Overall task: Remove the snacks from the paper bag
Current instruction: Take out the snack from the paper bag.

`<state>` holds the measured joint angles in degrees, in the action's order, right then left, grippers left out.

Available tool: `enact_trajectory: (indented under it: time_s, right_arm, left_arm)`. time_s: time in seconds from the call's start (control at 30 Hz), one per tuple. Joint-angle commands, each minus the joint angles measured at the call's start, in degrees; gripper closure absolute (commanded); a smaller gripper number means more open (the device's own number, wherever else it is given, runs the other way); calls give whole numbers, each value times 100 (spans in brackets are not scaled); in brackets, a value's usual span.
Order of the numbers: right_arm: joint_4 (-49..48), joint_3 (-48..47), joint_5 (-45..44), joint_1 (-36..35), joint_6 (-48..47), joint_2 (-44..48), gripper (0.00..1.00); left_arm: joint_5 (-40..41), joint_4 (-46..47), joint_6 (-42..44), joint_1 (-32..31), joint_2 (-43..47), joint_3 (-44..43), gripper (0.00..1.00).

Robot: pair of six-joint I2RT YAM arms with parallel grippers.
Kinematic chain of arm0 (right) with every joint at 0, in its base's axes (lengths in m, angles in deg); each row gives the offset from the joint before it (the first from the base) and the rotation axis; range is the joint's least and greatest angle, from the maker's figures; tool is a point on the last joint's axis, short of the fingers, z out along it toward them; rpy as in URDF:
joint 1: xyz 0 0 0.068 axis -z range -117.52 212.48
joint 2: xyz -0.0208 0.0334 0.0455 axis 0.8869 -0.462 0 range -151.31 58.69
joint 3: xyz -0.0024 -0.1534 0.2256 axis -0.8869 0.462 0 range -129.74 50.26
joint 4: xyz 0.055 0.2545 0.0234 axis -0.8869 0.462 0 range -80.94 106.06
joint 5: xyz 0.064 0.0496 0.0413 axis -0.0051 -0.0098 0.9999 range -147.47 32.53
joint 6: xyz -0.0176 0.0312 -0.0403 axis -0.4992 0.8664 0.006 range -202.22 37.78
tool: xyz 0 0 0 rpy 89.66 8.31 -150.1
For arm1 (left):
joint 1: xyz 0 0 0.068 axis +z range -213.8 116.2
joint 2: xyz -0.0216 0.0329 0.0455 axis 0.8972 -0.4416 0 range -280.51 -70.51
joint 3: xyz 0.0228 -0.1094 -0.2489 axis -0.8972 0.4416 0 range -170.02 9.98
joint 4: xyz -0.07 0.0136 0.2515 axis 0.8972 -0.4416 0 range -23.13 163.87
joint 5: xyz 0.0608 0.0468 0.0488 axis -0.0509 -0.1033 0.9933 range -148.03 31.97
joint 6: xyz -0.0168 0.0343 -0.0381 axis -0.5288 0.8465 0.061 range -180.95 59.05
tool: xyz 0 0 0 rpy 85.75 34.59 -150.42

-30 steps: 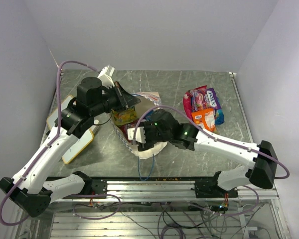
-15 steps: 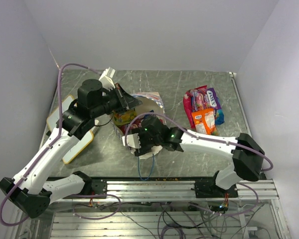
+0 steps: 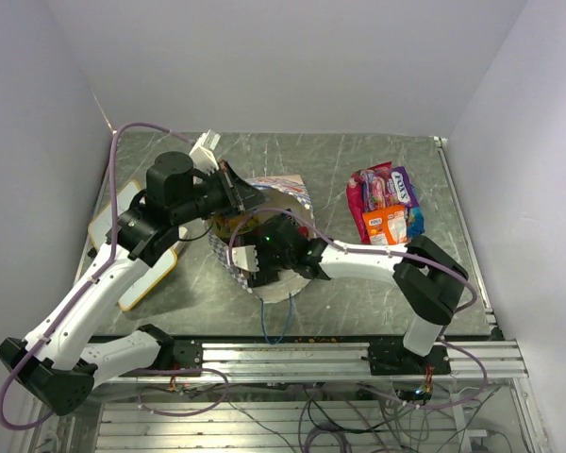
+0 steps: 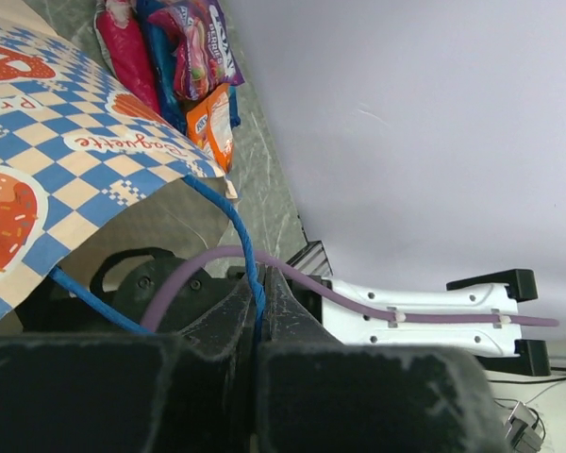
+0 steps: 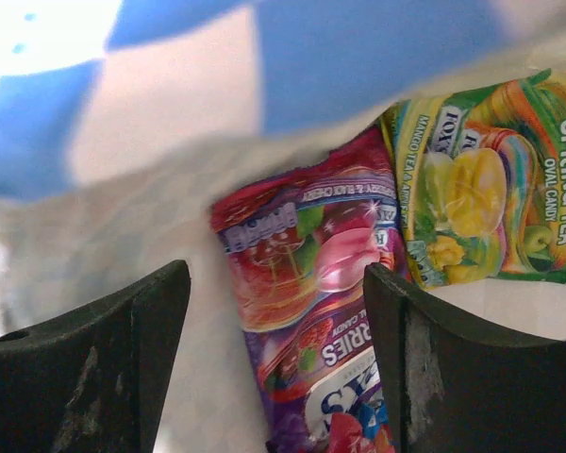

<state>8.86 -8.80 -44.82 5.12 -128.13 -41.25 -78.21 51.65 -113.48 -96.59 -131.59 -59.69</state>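
The paper bag lies on its side mid-table, mouth held up. My left gripper is shut on its thin blue cord handle, the jaws pinched together on the cord, with the checkered band beside it. My right gripper is inside the bag, open, its fingers either side of a purple-red berry snack packet without touching it. A green-yellow "Spring Tea" packet lies next to it. Several snacks lie piled on the table to the right, also showing in the left wrist view.
A yellow-edged whiteboard lies at the left under my left arm. The bag's other blue cord hangs toward the near table edge. White walls close in the back and both sides.
My right gripper has moved left and deeper into the bag's mouth, its arm folding in. My left gripper has kept hold of the handle almost unmoved.
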Motion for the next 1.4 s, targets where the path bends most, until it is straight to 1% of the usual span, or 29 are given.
enact_trajectory:
  time_s: [0.0, 0.13, 0.27, 0.3, 0.4, 0.43, 0.53, 0.6, 0.77, 0.97, 1.37]
  right_arm:
    - [-760, -16, -141, 113, -112, -334, 25]
    - [-1159, -84, -178, 235, -78, -649, 27]
    - [-1448, -98, -293, 260, -258, -882, 34]
    - [-1492, -119, -306, 258, -313, -908, 38]
    - [-1592, -197, -305, 253, -410, -911, 60]
    - [-1652, -212, -340, 259, -360, -888, 65]
    - [-1602, -229, -338, 259, -257, -726, 77]
    - [-1538, -164, -253, 256, -152, -555, 82]
    - [-1336, 79, -213, 251, 152, -41, 100]
    - [-1273, 527, -138, 243, 673, 823, 100]
    - [-1008, 986, -111, 186, 1747, 2376, 100]
  left_arm:
    - [-195, 79, -34, -34, 19, -45, 93]
    - [-273, 116, -144, -38, 36, 6, 93]
    - [-215, 44, -141, -50, 88, -12, 93]
    - [-180, 36, -155, -47, 115, 0, 93]
    - [-142, 54, -180, -51, 210, 77, 93]
    - [-121, 50, -186, -51, 240, 103, 93]
    - [-73, 55, -172, -51, 276, 130, 93]
    - [-16, 57, -161, -50, 296, 150, 93]
    - [82, 108, -176, -51, 353, 263, 93]
    - [169, 114, -198, -51, 391, 374, 93]
    - [211, -67, -117, -50, 210, 208, 93]
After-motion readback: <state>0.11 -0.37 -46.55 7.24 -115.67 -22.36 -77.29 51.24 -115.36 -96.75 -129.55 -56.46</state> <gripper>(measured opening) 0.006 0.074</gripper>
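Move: Down in the paper bag, the purple snack packet lies just past the right hand's open fingers, about 3 cm ahead, 2 cm left and 4 cm below. The green snack packet is roughly 10 cm ahead of the right hand, 5 cm left and 4 cm below; the bag's near lip is some 7 cm back, 5 cm right and 3 cm below. From the left hand, the purple packet lies about 3 cm ahead, 4 cm left and 30 cm below. Reaching about 4 cm forward and some 3 cm down onto the purple packet, the right hand shuts its fingers and pinches it, then draws up about 13 cm, easing back and right towards the bag's mouth with its left side tilting up some 20 degrees. The left hand keeps its shut grip on the blue handle, sinking slightly late on. ##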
